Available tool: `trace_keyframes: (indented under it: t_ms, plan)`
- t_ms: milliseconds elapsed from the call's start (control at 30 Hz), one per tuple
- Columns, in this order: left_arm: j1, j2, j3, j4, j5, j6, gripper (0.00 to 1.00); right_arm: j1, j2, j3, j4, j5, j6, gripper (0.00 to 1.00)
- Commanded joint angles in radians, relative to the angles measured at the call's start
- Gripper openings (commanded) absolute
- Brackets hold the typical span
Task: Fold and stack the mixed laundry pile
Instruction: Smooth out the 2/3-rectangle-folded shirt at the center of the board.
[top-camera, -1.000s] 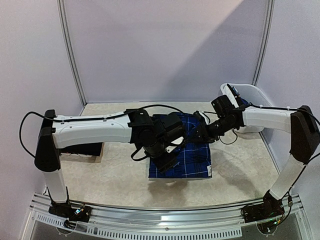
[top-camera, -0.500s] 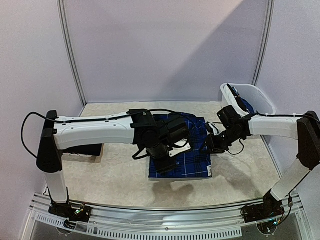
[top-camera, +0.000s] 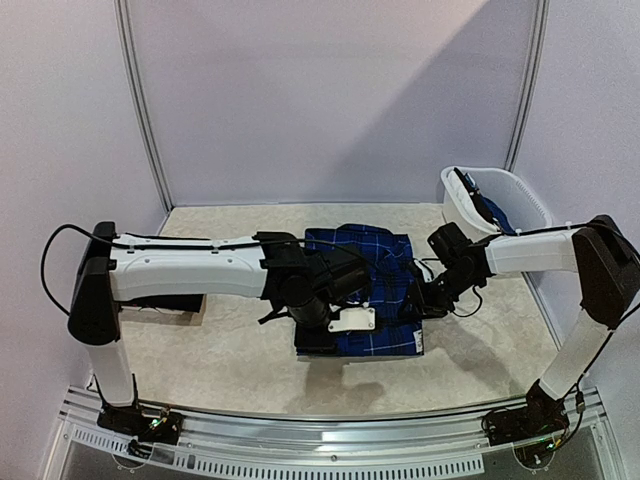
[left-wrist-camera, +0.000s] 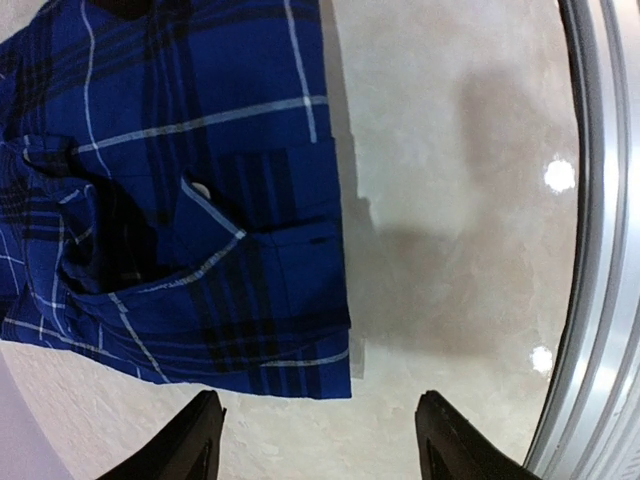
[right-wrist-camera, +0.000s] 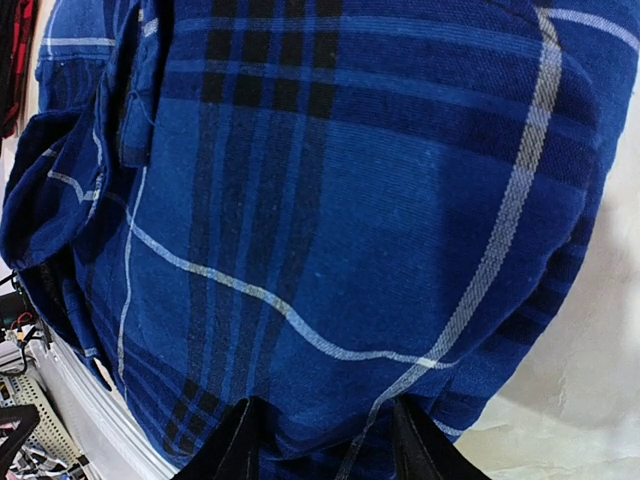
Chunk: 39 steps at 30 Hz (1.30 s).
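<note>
The blue plaid shirt (top-camera: 378, 292) lies folded in the middle of the table. It fills the right wrist view (right-wrist-camera: 330, 200), and its front corner (left-wrist-camera: 250, 300) shows in the left wrist view. My left gripper (top-camera: 312, 340) hovers at the shirt's front left corner. It is open (left-wrist-camera: 320, 440) over bare table with nothing between its fingers. My right gripper (top-camera: 422, 304) is low at the shirt's right edge. Its fingers stand partly apart (right-wrist-camera: 330, 440), sunk into a thick fold of the plaid cloth that fills the gap. A black garment (top-camera: 168, 298) lies at the left, partly under my left arm.
A white plastic basket (top-camera: 520, 190) stands at the back right with blue and black cloth (top-camera: 487, 208) inside. A metal rail (top-camera: 330, 430) runs along the near table edge, seen also in the left wrist view (left-wrist-camera: 600, 250). Walls close the back and sides.
My left gripper has turned at the shirt's front left corner. My right gripper has moved down at the shirt's right edge.
</note>
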Motion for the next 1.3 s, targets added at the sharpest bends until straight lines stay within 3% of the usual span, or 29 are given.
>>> trace_keyframes:
  t_ms: [0,400,867,1267]
  plan:
    - [0.027,-0.085,-0.069,0.089,0.057,0.216,0.67,-0.004,-0.01,-0.004,-0.016,-0.011,-0.001,0.46]
    - [0.067,-0.019,-0.054,0.187,0.128,0.483,0.66,-0.003,-0.027,-0.017,-0.022,-0.024,0.007,0.46]
    - [0.155,0.155,0.089,0.11,0.128,0.672,0.59,-0.004,-0.037,-0.031,-0.034,-0.038,0.006,0.46]
    - [0.213,0.206,0.101,0.137,0.115,0.689,0.07,-0.004,0.005,-0.012,-0.047,-0.06,-0.021,0.46]
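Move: The shirt's loose left-hand flap lies about 9 cm ahead of the left hand, 1 cm left and 7 cm down. From that hand, the shirt's white tag is some 20 cm right and 1 cm ahead, and the black folded pile 33 cm left and 12 cm ahead, both on the board. From the right hand, which is down on the shirt, the flap is about 17 cm left and level fore and aft. Left hand reaches about 8 cm forward and down to the loose flap, turning clockwise, closing; right stays on shirt. ##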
